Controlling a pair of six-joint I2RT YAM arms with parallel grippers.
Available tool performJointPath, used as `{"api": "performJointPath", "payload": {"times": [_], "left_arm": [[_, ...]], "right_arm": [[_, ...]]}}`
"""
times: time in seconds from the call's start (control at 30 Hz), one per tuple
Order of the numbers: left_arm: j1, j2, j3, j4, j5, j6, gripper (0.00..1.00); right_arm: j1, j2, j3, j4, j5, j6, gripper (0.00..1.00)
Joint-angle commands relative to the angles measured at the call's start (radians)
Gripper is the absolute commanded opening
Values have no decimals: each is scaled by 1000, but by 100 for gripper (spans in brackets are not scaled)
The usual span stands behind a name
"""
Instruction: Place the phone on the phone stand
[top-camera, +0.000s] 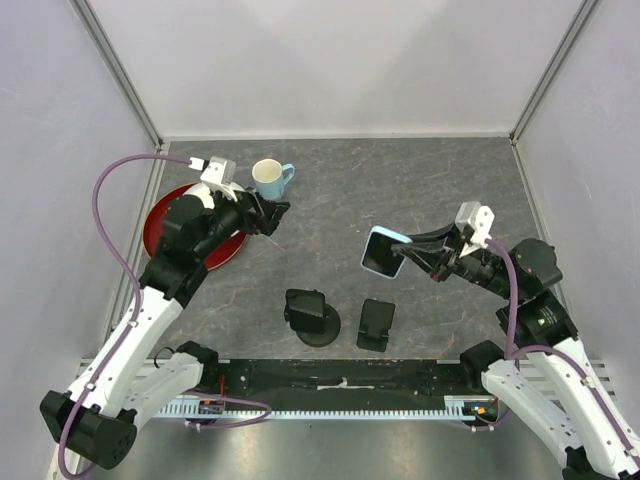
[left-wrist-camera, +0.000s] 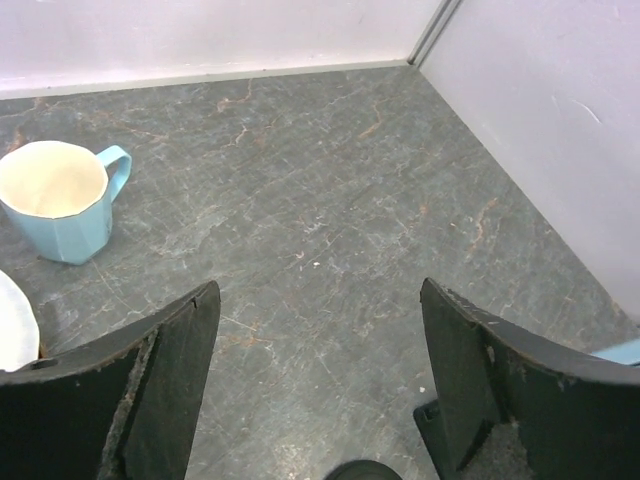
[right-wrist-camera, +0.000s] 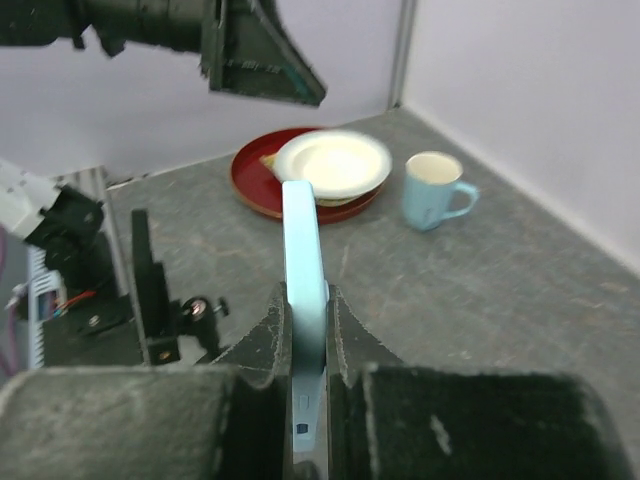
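The phone (top-camera: 383, 252), in a light blue case, hangs above the table to the right of centre, with my right gripper (top-camera: 405, 250) shut on it. In the right wrist view the phone (right-wrist-camera: 303, 235) stands on edge, pinched between the two pads of that gripper (right-wrist-camera: 305, 300). A black phone stand (top-camera: 312, 317) with a round base sits near the front, and a second black stand (top-camera: 376, 325) is just to its right. One stand (right-wrist-camera: 150, 290) shows at the left of the right wrist view. My left gripper (top-camera: 272, 215) is open and empty by the cup; the left wrist view shows the same gripper (left-wrist-camera: 315, 290).
A light blue cup (top-camera: 268, 178) stands at the back left, also in the left wrist view (left-wrist-camera: 60, 200). A red tray (top-camera: 165, 225) holding a white plate (right-wrist-camera: 332, 160) lies at the far left. Walls enclose the table on three sides.
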Motion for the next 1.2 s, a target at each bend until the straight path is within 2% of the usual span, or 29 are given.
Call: {"api": "performJointPath", "payload": {"times": [0.0, 0.13, 0.17, 0.27, 0.43, 0.7, 0.9, 1.17], "left_arm": [[-1, -10, 12, 53, 49, -41, 89], [-1, -40, -45, 129, 75, -47, 90], [-1, -60, -55, 154, 72, -46, 90], [-1, -79, -62, 151, 68, -32, 90], [-1, -80, -42, 117, 80, -24, 90], [-1, -79, -42, 117, 95, -21, 89], [-1, -70, -43, 123, 114, -24, 89], [-3, -62, -38, 139, 210, -23, 87]], "right_arm": [[-1, -7, -26, -5, -125, 62, 0], [-1, 2, -63, -121, -53, 50, 0], [-2, 12, -54, -220, -50, 37, 0], [-1, -21, -65, -272, -21, 59, 0], [-1, -110, -155, -176, -38, 124, 0], [-1, -35, -191, -132, -128, 110, 0], [-1, -92, -287, 18, -177, 190, 0], [-1, -165, -344, 73, -158, 202, 0]]}}
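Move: The right hand already holds the phone; the folding phone stand it is bound for lies about 5 cm back towards the bases, 1 cm to the left and some 29 cm below. The round-base stand is about 16 cm to the left of the hand, 4 cm back and 27 cm below. For the left hand, the folding stand lies roughly 21 cm to the right, 15 cm back and 26 cm below. Keeping its pinch on the phone's right edge, the right hand sinks about 14 cm towards the folding phone stand and draws back 3.5 cm, pausing partway and easing up slightly at the end. The wrist tilts some 25 degrees, so the phone's upper end leans away from the bases. The empty, open left hand drifts 2–3 cm back and right. ##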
